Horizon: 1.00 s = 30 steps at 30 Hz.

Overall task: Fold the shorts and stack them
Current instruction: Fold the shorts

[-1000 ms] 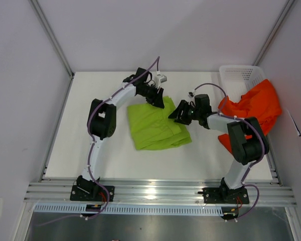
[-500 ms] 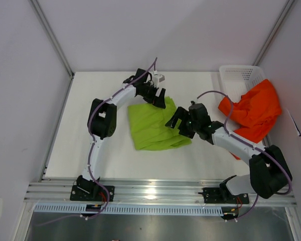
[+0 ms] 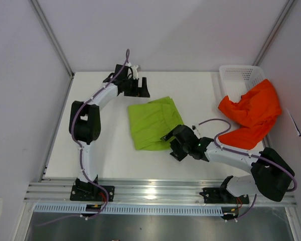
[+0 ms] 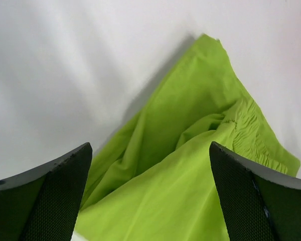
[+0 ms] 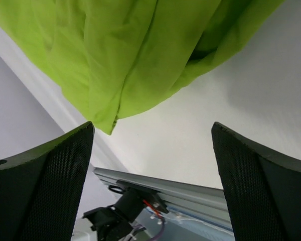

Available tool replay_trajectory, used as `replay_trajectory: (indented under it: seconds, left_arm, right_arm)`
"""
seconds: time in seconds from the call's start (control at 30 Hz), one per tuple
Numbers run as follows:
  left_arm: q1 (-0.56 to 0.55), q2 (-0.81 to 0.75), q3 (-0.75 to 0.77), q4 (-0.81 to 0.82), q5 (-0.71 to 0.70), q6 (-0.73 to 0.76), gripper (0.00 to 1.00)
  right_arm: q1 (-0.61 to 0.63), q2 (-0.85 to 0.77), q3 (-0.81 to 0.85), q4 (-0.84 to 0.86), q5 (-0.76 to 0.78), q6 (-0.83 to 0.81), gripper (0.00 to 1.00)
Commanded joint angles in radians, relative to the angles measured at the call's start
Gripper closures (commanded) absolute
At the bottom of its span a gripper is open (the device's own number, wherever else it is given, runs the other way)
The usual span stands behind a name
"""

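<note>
The lime green shorts (image 3: 151, 123) lie folded in the middle of the table, and they fill the lower part of the left wrist view (image 4: 190, 165) and the top of the right wrist view (image 5: 130, 50). My left gripper (image 3: 142, 88) (image 4: 149, 150) hovers open behind and to the left of them, holding nothing. At their near right corner my right gripper (image 3: 170, 143) (image 5: 153, 130) is open and empty, its jaws over bare table. The orange-red shorts (image 3: 252, 113) lie crumpled at the right, partly over the basket.
A white mesh basket (image 3: 237, 75) stands at the back right corner. The aluminium rail (image 3: 150, 190) (image 5: 190, 193) runs along the near edge, with the left arm's base (image 5: 115, 216) on it. Grey walls close in on both sides.
Both grippers have opened. The left one drew back and to the left, off the green shorts' far edge. The right one swung from their right side towards their near right corner.
</note>
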Motion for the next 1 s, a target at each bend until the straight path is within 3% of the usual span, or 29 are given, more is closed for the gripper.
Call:
replay_trajectory:
  seconds: [0.0, 0.3, 0.8, 0.9, 0.93, 0.97]
  left_arm:
    - [0.004, -0.122, -0.022, 0.050, -0.107, -0.072, 0.01]
    - [0.027, -0.257, -0.121, 0.062, -0.196, -0.117, 0.01]
    - [0.041, -0.294, -0.130, 0.057, -0.215, -0.118, 0.01]
    - [0.043, -0.296, -0.130, 0.053, -0.219, -0.115, 0.01]
    - [0.043, -0.297, -0.130, 0.051, -0.219, -0.114, 0.01]
    - [0.046, -0.297, -0.130, 0.051, -0.219, -0.114, 0.01]
  right_arm:
    - [0.036, 0.008, 0.002, 0.116, 0.101, 0.199, 0.01]
    - [0.103, 0.135, -0.033, 0.300, 0.130, 0.331, 0.00]
    - [0.103, 0.290, -0.033, 0.384, 0.210, 0.436, 0.01]
    - [0.083, 0.307, -0.011, 0.340, 0.222, 0.420, 0.15]
    - [0.079, 0.310, -0.009, 0.332, 0.224, 0.417, 0.29]
    - [0.073, 0.313, -0.006, 0.325, 0.227, 0.414, 0.33]
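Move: Some 5 cm to the left of the right hand, 4 cm farther out and 4 cm lower lies the near edge of the green shorts, the place for its open fingers. The shorts' near-left corner is about 12 cm left of this hand and level with it fore and aft; their right-hand corner is roughly 12 cm ahead and 8 cm to the right. From the left hand that near edge lies about 22 cm back, 6 cm right and 7 cm below. Swinging left with a slight rise, the right hand then sinks about 4.5 cm and eases forward onto the near edge of the shorts, ending about 5 cm farther left, turned some 20 degrees (clockwise, its left side rising). Its wide-open fingers start closing around the edge only at the end. The empty left hand clears upward and left, away from the shorts. ##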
